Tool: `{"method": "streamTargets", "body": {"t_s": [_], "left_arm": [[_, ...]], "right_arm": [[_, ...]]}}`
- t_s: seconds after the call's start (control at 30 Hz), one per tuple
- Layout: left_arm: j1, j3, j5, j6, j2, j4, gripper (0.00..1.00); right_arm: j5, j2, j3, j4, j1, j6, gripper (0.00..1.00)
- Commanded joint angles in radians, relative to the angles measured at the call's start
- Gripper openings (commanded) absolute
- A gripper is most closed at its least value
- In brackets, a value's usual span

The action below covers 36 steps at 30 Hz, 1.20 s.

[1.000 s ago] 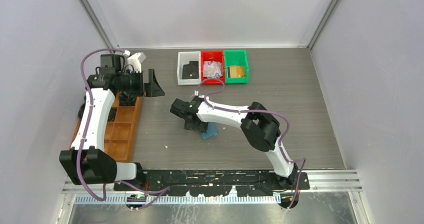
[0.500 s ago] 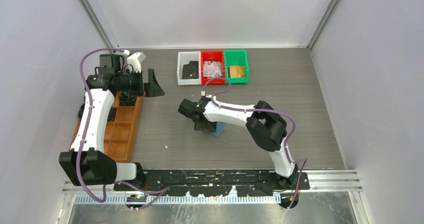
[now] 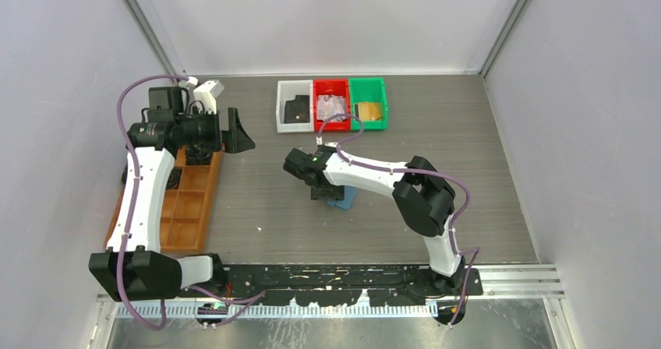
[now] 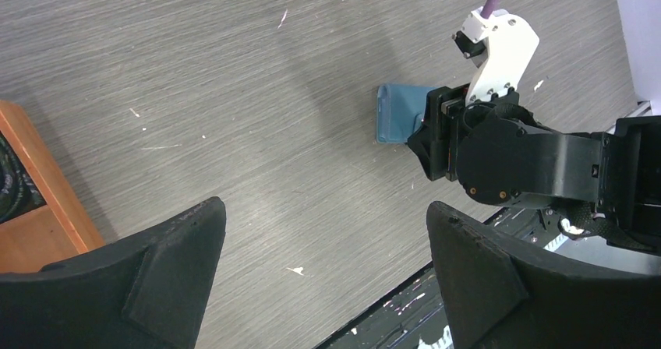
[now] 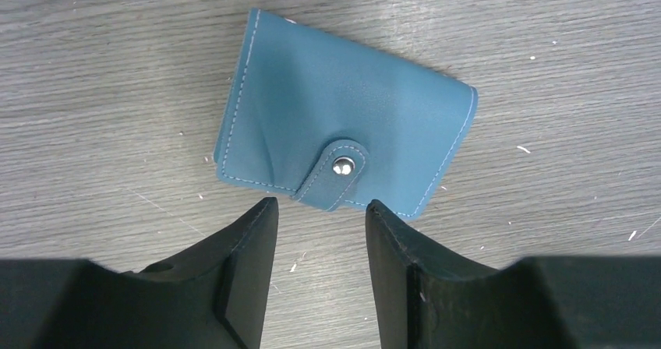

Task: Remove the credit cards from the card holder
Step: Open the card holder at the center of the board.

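The card holder (image 5: 343, 142) is a blue wallet lying flat on the table, folded, with its tab snapped down. It also shows as the card holder (image 3: 345, 201) and, in the left wrist view, as the card holder (image 4: 394, 114). My right gripper (image 5: 319, 205) hovers just over its tab edge, jaws apart with nothing between them; from above the right gripper (image 3: 321, 192) covers part of it. Other things lie in the bins: a black one (image 3: 296, 109), some silvery plastic (image 3: 331, 107), a gold one (image 3: 368, 112). My left gripper (image 3: 238, 131) hangs open at the far left, wide in its own view (image 4: 323, 209).
White (image 3: 282, 103), red (image 3: 318, 92) and green (image 3: 383, 100) bins stand in a row at the back. An orange-brown compartment tray (image 3: 191, 209) lies along the left side under the left arm. Walls close in on both sides.
My right gripper has moved to the right and its jaws have narrowed a little. The blue holder's visible part now lies further right too. The left arm has barely shifted.
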<state>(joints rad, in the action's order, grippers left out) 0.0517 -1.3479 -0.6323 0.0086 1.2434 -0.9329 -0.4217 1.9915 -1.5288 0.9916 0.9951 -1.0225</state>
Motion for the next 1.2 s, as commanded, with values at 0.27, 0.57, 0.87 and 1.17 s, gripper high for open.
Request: {"method": "streamTargets", "body": {"t_s": [0.27,0.57,0.87,1.17], "left_arm": [[-0.003,-0.005,-0.023,-0.004,-0.018,0.034,1.0],[-0.004,-0.007,-0.022,-0.004,-0.02,0.033,1.0],[-0.004,-0.008,-0.022,-0.004,-0.017,0.041,1.0],[-0.005,0.028,-0.074,-0.063,-0.009,0.055,1.0]], "right_arm": [[0.024,-0.014,0.029,-0.065,-0.053,0.001,0.48],[0.065,0.007,0.041,-0.103,-0.043,-0.029,0.47],[0.045,0.012,0.104,-0.123,-0.043,-0.065,0.3],[0.024,-0.094,0.16,-0.233,-0.044,-0.008,0.0]]}}
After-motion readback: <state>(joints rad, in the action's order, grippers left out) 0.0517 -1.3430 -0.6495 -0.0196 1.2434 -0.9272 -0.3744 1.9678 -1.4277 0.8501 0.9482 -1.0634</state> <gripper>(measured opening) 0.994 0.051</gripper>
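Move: The right gripper hangs half open just above the card holder: the strap with its snap is only about 1 cm ahead, 1 cm to its right and 2 cm below, on the holder's near edge. The holder's middle lies roughly 2 cm beyond the strap. The red tray stands some 26 cm straight ahead, the white tray 11 cm to the left of it. From the idle left hand, the strap is about 22 cm to the right, 5 cm back and 23 cm below. Bring the right gripper down about 2 cm onto the card holder's strap, first easing forward and right by just over 1 cm, then coming back left while still sinking, with only a slight roll of the wrist. There hold the hand in place and shut the fingers from half open, pinching the strap by its snap from left and right. ##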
